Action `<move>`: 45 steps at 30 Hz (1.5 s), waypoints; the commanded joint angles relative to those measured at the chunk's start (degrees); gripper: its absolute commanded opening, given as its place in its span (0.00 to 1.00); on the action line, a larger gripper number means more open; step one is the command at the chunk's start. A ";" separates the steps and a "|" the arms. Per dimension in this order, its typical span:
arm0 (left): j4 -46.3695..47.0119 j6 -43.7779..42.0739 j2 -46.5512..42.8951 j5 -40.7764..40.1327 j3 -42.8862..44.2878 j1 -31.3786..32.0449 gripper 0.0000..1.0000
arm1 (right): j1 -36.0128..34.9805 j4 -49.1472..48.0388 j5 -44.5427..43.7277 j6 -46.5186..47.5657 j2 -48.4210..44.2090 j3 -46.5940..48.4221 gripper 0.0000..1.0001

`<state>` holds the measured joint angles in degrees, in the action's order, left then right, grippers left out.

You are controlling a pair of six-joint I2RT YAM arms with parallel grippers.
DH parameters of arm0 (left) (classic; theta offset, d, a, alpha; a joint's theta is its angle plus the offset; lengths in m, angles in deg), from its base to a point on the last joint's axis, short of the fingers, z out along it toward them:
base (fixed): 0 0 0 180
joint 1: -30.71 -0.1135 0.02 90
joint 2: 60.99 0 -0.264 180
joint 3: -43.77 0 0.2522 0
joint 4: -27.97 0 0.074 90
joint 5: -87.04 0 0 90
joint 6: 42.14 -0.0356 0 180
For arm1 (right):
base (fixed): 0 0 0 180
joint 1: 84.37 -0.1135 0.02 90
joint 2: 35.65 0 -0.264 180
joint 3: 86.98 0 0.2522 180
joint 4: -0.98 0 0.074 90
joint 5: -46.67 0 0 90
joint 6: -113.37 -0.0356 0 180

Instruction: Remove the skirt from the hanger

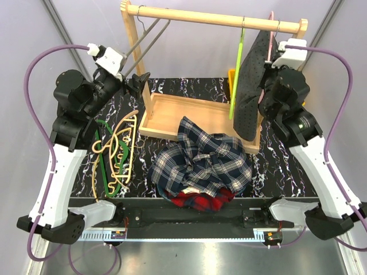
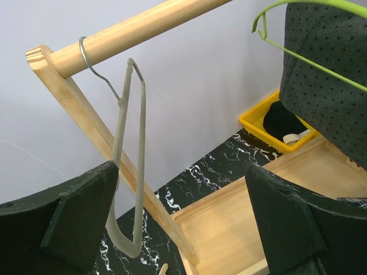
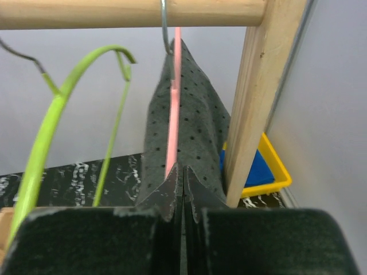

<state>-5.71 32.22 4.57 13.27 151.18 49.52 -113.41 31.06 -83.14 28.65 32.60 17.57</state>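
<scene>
The dark grey dotted skirt (image 1: pixel 251 97) hangs from a pink hanger (image 3: pixel 174 114) at the right end of the wooden rail (image 1: pixel 212 19). My right gripper (image 1: pixel 269 57) is at the skirt's upper edge. In the right wrist view its jaws (image 3: pixel 183 172) are shut, the tips empty, in front of the skirt (image 3: pixel 200 132) just beside the pink hanger. My left gripper (image 1: pixel 140 80) is open near the rack's left post, with nothing between its fingers (image 2: pixel 180 172). An empty grey hanger (image 2: pixel 123 143) hangs just beyond it. The skirt (image 2: pixel 327 86) also shows in the left wrist view.
An empty lime-green hanger (image 1: pixel 236 74) hangs left of the skirt. The rack's wooden base tray (image 1: pixel 178 112) sits behind a pile of plaid shirts (image 1: pixel 200 160). Several loose hangers (image 1: pixel 117 152) lie on the table at the left. A yellow bin (image 2: pixel 269 123) stands behind the rack.
</scene>
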 commanded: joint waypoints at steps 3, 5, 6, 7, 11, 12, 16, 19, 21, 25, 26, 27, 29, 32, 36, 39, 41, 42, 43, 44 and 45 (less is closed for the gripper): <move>5.24 -1.06 -3.68 -0.93 -2.41 0.09 0.99 | 0.38 17.95 -6.42 -6.49 8.91 11.59 0.08; 5.33 -1.76 -4.39 -1.02 -3.12 0.09 0.99 | 0.38 19.97 -5.19 -9.04 9.88 12.49 0.20; 5.51 -2.02 -4.56 -1.11 -3.29 0.09 0.99 | 0.38 20.07 -4.84 -9.41 9.80 12.58 0.23; 5.68 -2.29 -5.00 -1.11 -3.47 0.09 0.99 | 0.38 20.16 -4.75 -9.58 9.71 12.49 0.32; 6.30 -3.52 -5.79 -1.46 -4.61 0.18 0.99 | 0.39 20.60 -5.27 -9.50 9.80 12.75 0.24; 6.39 -3.52 -5.88 -1.46 -4.79 0.09 0.99 | 0.47 20.42 -5.28 -9.50 9.80 12.93 0.22; 6.56 -3.70 -6.32 -1.46 -5.49 0.09 0.99 | 0.47 20.51 -4.49 -9.84 9.71 13.63 0.30; 6.56 -3.70 -6.50 -1.29 -5.67 0.09 0.99 | 0.39 20.60 -3.34 -12.12 8.66 14.95 0.67; 6.48 -3.79 -6.50 -1.29 -5.67 0.09 0.99 | 0.56 20.86 -2.03 -13.62 7.35 16.61 0.86; 6.48 -3.96 -6.41 -1.29 -5.84 0.09 0.99 | 0.47 21.12 0.00 -16.35 5.58 18.55 0.99; 6.39 -3.96 -6.41 -1.20 -5.93 0.09 0.99 | 0.47 21.21 0.35 -16.44 5.32 18.90 1.00; 6.47 -3.87 -6.41 -1.03 -6.02 0.09 0.99 | 0.47 21.30 0.44 -16.35 5.06 19.08 1.00; 6.39 -3.70 -6.41 -0.85 -6.02 0.09 0.99 | 0.47 22.26 0.35 -16.61 4.79 19.78 1.00; 6.30 -3.78 -6.41 -0.76 -5.93 0.09 0.99 | 0.47 22.97 0.17 -17.75 3.91 19.78 1.00; 6.39 -3.79 -6.23 -0.76 -6.02 0.09 0.99 | 0.47 22.80 1.49 -18.72 5.22 21.27 1.00; 6.39 -3.70 -6.15 -0.85 -6.11 0.09 0.99 | 0.47 22.36 3.60 -19.34 7.76 23.03 1.00; 6.39 -3.70 -6.15 -1.02 -6.11 0.09 0.99 | 0.47 22.27 4.74 -19.34 9.09 23.91 1.00; 6.39 -3.70 -6.32 -1.11 -6.19 0.09 0.99 | 0.47 22.27 5.01 -19.25 10.31 24.09 1.00; 6.47 -3.78 -6.32 -1.29 -6.19 0.09 0.99 | 0.56 22.01 5.27 -18.47 10.76 24.18 1.00; 6.48 -3.87 -6.50 -1.46 -6.37 0.09 0.99 | 0.47 21.83 5.10 -18.29 11.20 24.09 1.00; 6.65 -3.96 -6.67 -1.64 -6.72 0.09 0.99 | 0.47 21.57 4.75 -17.85 11.90 24.00 0.93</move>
<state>-2.41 28.79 -0.94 12.83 145.15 49.52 -113.12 53.57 -79.77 10.44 42.07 40.26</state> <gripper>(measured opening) 0.984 0.994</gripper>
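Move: The grey skirt hangs on the pink hanger just beyond the right hand's shut fingers: its middle is roughly 7 cm ahead, 2 cm left and 8 cm lower. The pink hanger is about 5 cm ahead, 1 cm left and 2 cm up. The green hanger is some 6 cm ahead, 7 cm left and 2 cm up. The rack's right post is about 6 cm ahead, 6 cm right and 10 cm lower. From the left hand the skirt is around 29 cm right, 10 cm ahead and 10 cm down. Down nearly 6 cm and a little forward goes the right hand, dipping its fingertips some 15 degrees as they part; then it backs off about 5 cm while rising some 9 cm, opening wide, levelling out and rolling its left side up. It finishes forward and left again, sinking slightly, so that its open fingers come either side of the pink hanger's near arm. The idle left hand eases back 2 cm, still open. ##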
